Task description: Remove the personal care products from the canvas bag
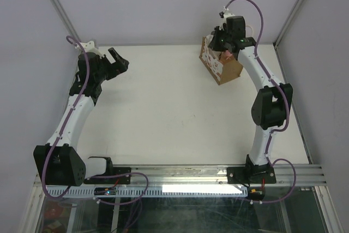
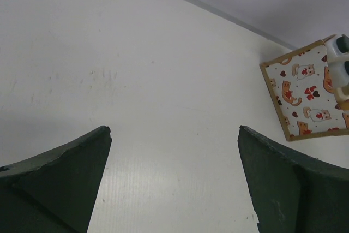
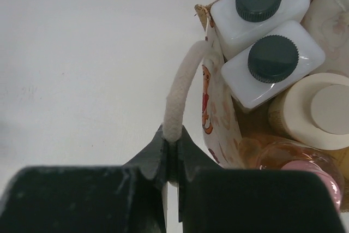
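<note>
The canvas bag (image 1: 221,65) stands at the far right of the table, brown with a patterned white side (image 2: 305,96). My right gripper (image 3: 172,141) is shut on its cream rope handle (image 3: 180,88), directly above the bag (image 1: 233,35). Inside the bag I see two white bottles with dark caps (image 3: 259,1) (image 3: 272,61), a cream bottle with a round lid (image 3: 319,110) and a peach-orange bottle with a pink cap (image 3: 297,162). My left gripper (image 1: 117,61) is open and empty at the far left, above bare table (image 2: 174,135).
Grey walls and metal frame posts (image 1: 297,4) close in the table at the back and sides. The bag sits close to the back right corner. A metal rail (image 1: 185,175) runs along the near edge between the arm bases.
</note>
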`<state>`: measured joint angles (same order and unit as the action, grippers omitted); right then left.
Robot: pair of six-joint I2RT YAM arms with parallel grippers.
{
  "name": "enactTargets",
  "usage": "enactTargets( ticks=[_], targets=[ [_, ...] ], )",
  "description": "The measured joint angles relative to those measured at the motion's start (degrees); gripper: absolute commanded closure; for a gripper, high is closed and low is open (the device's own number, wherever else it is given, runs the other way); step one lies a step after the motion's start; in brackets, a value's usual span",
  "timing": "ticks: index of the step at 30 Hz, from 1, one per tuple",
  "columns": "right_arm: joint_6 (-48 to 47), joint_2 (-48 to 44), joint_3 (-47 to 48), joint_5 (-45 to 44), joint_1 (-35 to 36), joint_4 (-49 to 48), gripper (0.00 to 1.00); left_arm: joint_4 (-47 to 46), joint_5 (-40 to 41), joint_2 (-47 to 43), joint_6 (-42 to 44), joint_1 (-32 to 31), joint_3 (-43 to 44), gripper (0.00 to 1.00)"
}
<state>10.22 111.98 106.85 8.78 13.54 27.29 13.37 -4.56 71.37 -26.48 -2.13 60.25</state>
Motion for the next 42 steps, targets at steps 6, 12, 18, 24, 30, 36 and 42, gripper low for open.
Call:
enactTargets(
  ticks=[6,12,18,24,30,36,42],
  targets=[
    [-0.07,-0.83,-1.31,3.74,0.50,1.95,1.00,-0.04,-0.09,-0.13,-1.38,-0.02,-1.29,0.01],
    [-0.20,-6.49,-9.44,4.15,2.51,2.54,1.00,-0.09,-0.76,-0.39,-2.43,-0.24,-2.23,0.01],
    [-0.24,-12.79,-17.40,3.61,4.46,2.51,1.00,-0.81,-3.17,-1.84,-4.63,-1.68,-3.43,0.01],
    [-0.20,-20.20,-24.98,3.67,8.48,2.80,1.00,-1.62,-6.32,-3.26,-7.65,-2.51,-5.07,0.01],
    [0.26,-27.34,-31.78,4.90,14.47,3.96,1.00,-3.21,-10.62,-4.44,-12.00,-3.52,-8.28,0.01],
    [1.79,-33.70,-37.59,6.88,18.84,5.09,1.00,-6.80,-15.47,-4.61,-17.92,-5.38,-12.24,0.01],
    [4.39,-39.34,-44.46,8.66,22.36,5.16,1.00,-10.71,-18.58,-4.61,-23.12,-9.92,-14.01,0.01]
  ],
)
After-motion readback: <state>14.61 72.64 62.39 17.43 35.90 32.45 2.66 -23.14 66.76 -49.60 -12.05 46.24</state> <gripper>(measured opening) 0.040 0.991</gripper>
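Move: The right gripper is already shut on the canvas bag's near-side strap. The bag's middle lies about 7 cm to its right, level with it in reach and some 14 cm below. Inside the bag, the white bottles stand about 6 cm ahead and 3 cm right of that hand, the pink-capped bottle roughly 8 cm to its right with no forward offset. From the open left gripper the bag is about 11 cm ahead and 50 cm to the right. Keep the right fingers shut on the strap and haul it back towards the robot by about 29 cm, easing some 9 cm left, while the hand swings counter-clockwise and tips a little further down, dragging the bag along. Meanwhile bring the open left gripper about 12 cm right and 6 cm back towards the bag, rolling its left side down. ##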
